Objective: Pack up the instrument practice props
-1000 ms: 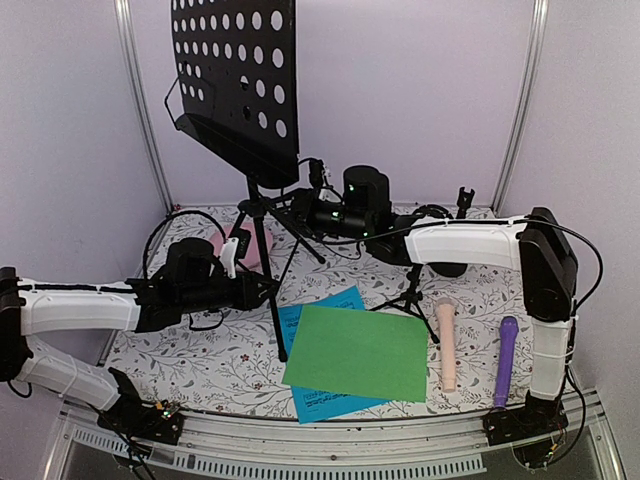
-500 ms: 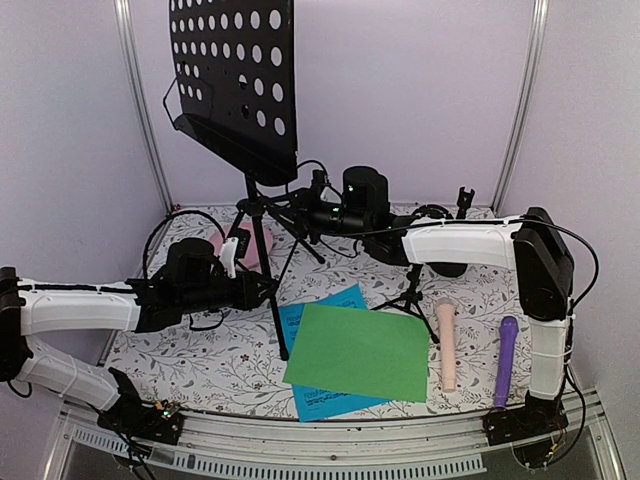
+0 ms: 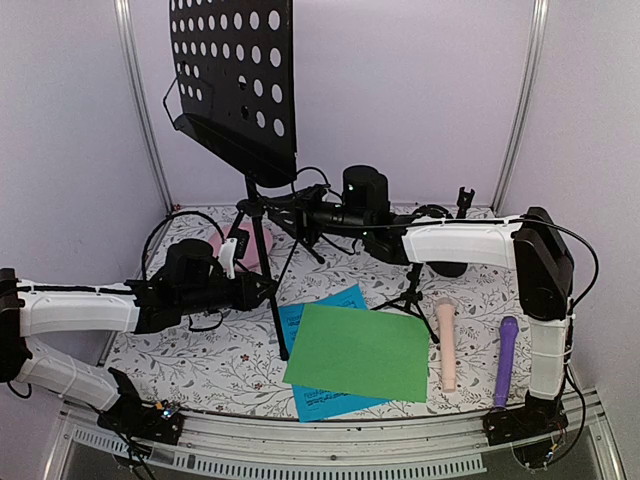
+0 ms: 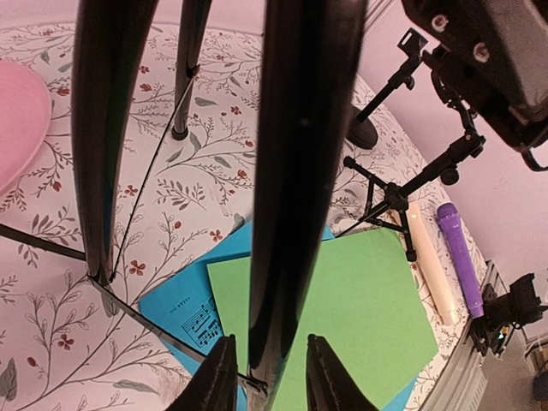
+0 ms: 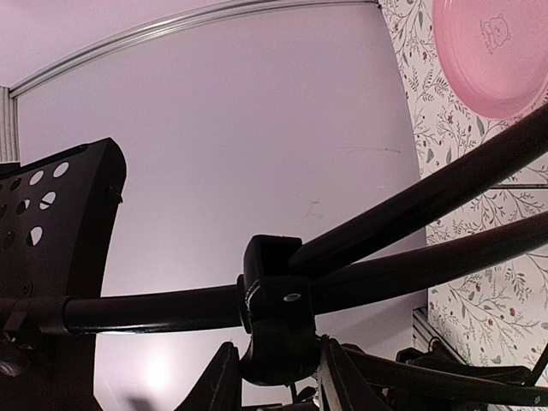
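The black perforated music rack (image 3: 235, 70) stands on its tripod (image 3: 262, 240) at the back left. My left gripper (image 3: 270, 290) (image 4: 270, 377) is part open around the tripod's front leg (image 4: 300, 197), about halfway down. My right gripper (image 3: 292, 207) (image 5: 278, 377) is shut on the tripod's black hub (image 5: 281, 312), where the legs meet. A green sheet (image 3: 358, 352) lies over a blue sheet (image 3: 322, 302) with printed music. The beige microphone (image 3: 447, 345) and the purple microphone (image 3: 506, 360) lie at the right. One small mic support (image 3: 412, 290) stands beside the sheets and another (image 3: 464, 201) at the back.
A pink plate (image 3: 248, 250) lies behind the tripod on the floral table cover (image 3: 200, 360). White walls with metal uprights (image 3: 140, 110) close in the back and sides. A metal rail (image 3: 330, 440) runs along the near edge. Cables hang round both arms.
My right gripper has stayed at the tripod's hub and closed on it. The rack has shifted slightly left. My left arm has held its place.
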Robot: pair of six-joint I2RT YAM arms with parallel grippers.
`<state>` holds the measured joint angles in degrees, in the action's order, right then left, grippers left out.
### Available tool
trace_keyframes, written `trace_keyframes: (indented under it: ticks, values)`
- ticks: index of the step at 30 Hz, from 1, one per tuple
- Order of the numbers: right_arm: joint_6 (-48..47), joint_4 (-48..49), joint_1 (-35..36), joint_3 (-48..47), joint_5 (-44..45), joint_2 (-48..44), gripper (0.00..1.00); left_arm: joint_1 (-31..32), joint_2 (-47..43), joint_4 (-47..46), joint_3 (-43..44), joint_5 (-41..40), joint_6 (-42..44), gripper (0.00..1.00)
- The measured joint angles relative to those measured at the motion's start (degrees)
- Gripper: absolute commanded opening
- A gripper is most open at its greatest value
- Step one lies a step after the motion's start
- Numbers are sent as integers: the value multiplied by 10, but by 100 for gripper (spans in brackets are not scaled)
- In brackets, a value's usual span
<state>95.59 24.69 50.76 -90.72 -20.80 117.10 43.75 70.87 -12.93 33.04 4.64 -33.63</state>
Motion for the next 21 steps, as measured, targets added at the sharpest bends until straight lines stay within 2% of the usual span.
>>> trace_keyframes:
  ticks: [8,9,13,14,18,21]
  values:
    - [39,-16,-2,-17,-21,5,34,0,-1,1,0,-1,0,33]
    - [38,-17,-2,-17,-23,5,38,1,-1,2,0,-2,0,37]
    - [20,-31,-2,-26,-33,5,53,5,-12,14,0,-2,1,71]
    - [11,-36,-2,-29,-37,5,55,9,-16,19,0,-3,2,75]
    - [-27,-52,-2,-35,-51,4,62,20,-23,22,1,-6,7,78]
    - [-62,-73,-3,-35,-56,2,64,28,-14,21,7,-7,12,73]
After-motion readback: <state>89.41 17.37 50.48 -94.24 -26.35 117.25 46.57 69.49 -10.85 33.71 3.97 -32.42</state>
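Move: The left hand has the music stand's near leg between its fingertips; the right hand's tips are on the dark knob at the tripod hub, which lies about 8 cm ahead, 2 cm to the left and 12 cm above the left hand. The green sheet's middle is some 17 cm right, 2 cm back and 15 cm below the left hand. From the right hand, the pink plate lies roughly 14 cm ahead, 7 cm left and 28 cm down. Both hands let go of the stand, their fingers spreading: the left comes free of the near leg and shifts about 1.5 cm back and to the right, the leg still between the open fingers. The right releases the hub knob, easing back about 1 cm and swinging a little counter-clockwise, open fingers still around the knob. ##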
